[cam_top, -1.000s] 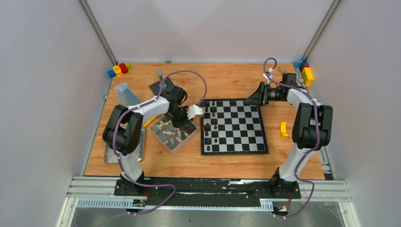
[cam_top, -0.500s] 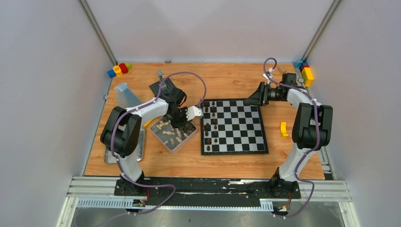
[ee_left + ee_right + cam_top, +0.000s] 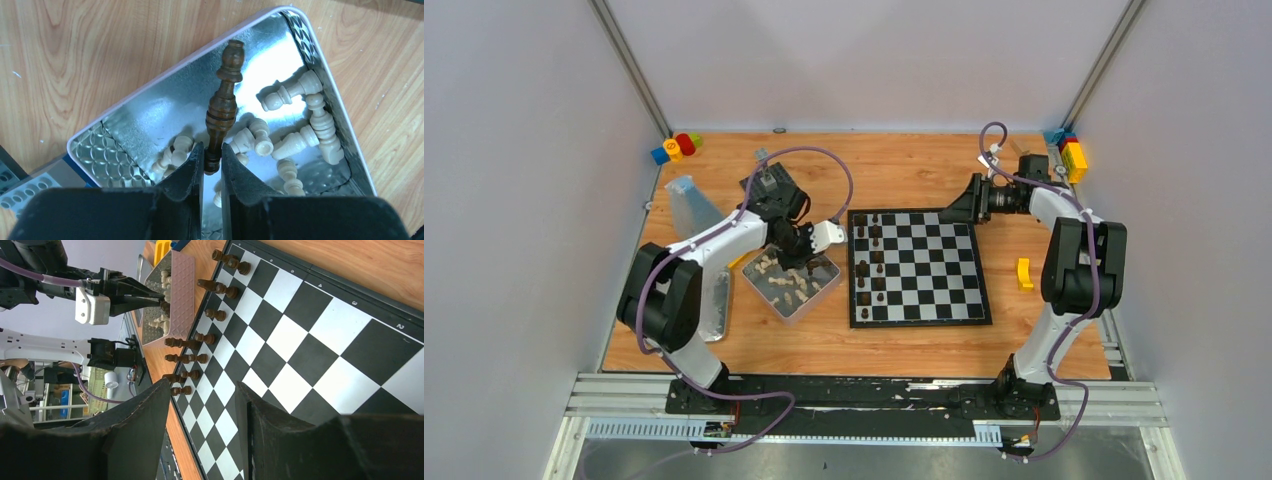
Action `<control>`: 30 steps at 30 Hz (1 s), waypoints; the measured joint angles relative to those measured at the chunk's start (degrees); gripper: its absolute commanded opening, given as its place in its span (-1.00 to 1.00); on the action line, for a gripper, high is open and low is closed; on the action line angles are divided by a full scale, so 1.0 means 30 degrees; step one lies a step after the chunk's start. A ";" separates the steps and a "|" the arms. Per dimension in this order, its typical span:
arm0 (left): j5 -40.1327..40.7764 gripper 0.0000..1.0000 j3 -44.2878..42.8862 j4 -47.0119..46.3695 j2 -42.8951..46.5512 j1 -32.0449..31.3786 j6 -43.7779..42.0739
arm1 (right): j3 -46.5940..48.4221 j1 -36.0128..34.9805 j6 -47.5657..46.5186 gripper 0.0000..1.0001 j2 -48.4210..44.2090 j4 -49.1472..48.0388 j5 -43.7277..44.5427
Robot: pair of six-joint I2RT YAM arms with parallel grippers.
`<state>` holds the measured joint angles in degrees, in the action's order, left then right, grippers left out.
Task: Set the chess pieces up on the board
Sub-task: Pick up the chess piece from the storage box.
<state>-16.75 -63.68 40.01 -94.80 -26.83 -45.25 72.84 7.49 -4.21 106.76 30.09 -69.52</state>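
My left gripper (image 3: 212, 160) is shut on the base end of a dark brown chess piece (image 3: 222, 107). The piece points away from the fingers, above the shiny tin (image 3: 95, 150). Several cream chess pieces (image 3: 295, 142) lie loose in that tin. In the top view the left gripper (image 3: 800, 258) hangs over the tin (image 3: 792, 316), just left of the board (image 3: 934, 275). Several dark pieces (image 3: 872, 265) stand in the board's two left columns. My right gripper (image 3: 952, 211) hovers at the board's far right corner, and the right wrist view shows it open (image 3: 203, 384) and holding nothing.
A dark grey studded baseplate (image 3: 764, 182) lies behind the tin. Coloured bricks sit in the back left corner (image 3: 676, 147) and the back right corner (image 3: 1069, 153). A yellow brick (image 3: 1024, 273) lies right of the board. A flat metal lid (image 3: 717, 300) rests by the left arm.
My left gripper has narrowed onto the dark piece and risen a little above the tin. The right arm has not moved.
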 measured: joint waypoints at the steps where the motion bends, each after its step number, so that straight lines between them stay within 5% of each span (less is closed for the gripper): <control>1: 0.0007 -1.00 0.0080 0.0000 0.0219 0.0022 0.0036 | 0.0015 -0.0087 0.0007 0.02 0.0000 0.0022 0.0000; 10: 0.0066 -1.00 0.0648 0.0350 0.1785 0.0262 0.0568 | 0.0721 -0.1880 0.0102 0.05 -0.0452 0.0066 -0.0321; 20: -0.0466 -1.00 0.1086 0.0707 0.4430 0.0386 0.2106 | 0.3854 -0.7417 0.0007 0.06 -0.0386 0.0612 -0.1217; 30: -0.1129 -1.00 0.1290 0.0736 0.6222 0.1086 0.3483 | 0.5654 -1.1220 0.0109 0.11 0.2725 0.0729 -0.1494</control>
<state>-20.14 -59.81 42.22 -76.14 -23.57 -34.81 89.80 -26.17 -3.88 114.93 32.27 -74.00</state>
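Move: The left gripper already holds a dark chess piece by one end; its middle is about 3 cm right of that hand. The waiting open right gripper lies some 32 cm right, 8 cm farther out and about 8 cm higher; the storage box's middle is 4 cm nearer and 4 cm below. From the right gripper, the held piece lies about 29 cm left, 8 cm nearer and 8 cm lower, the chessboard 7 cm left, 10 cm nearer and 13 cm down. Sweep the right gripper, half open, some 22 cm left and 8 cm back across the board's far left part towards the held dark piece, rising at first and then dipping, while it swings about 35 degrees counter-clockwise. Keep the piece pinched in the left gripper and raise it straight out over the storage box, easing slightly back and tilting the fingers more to the right. ##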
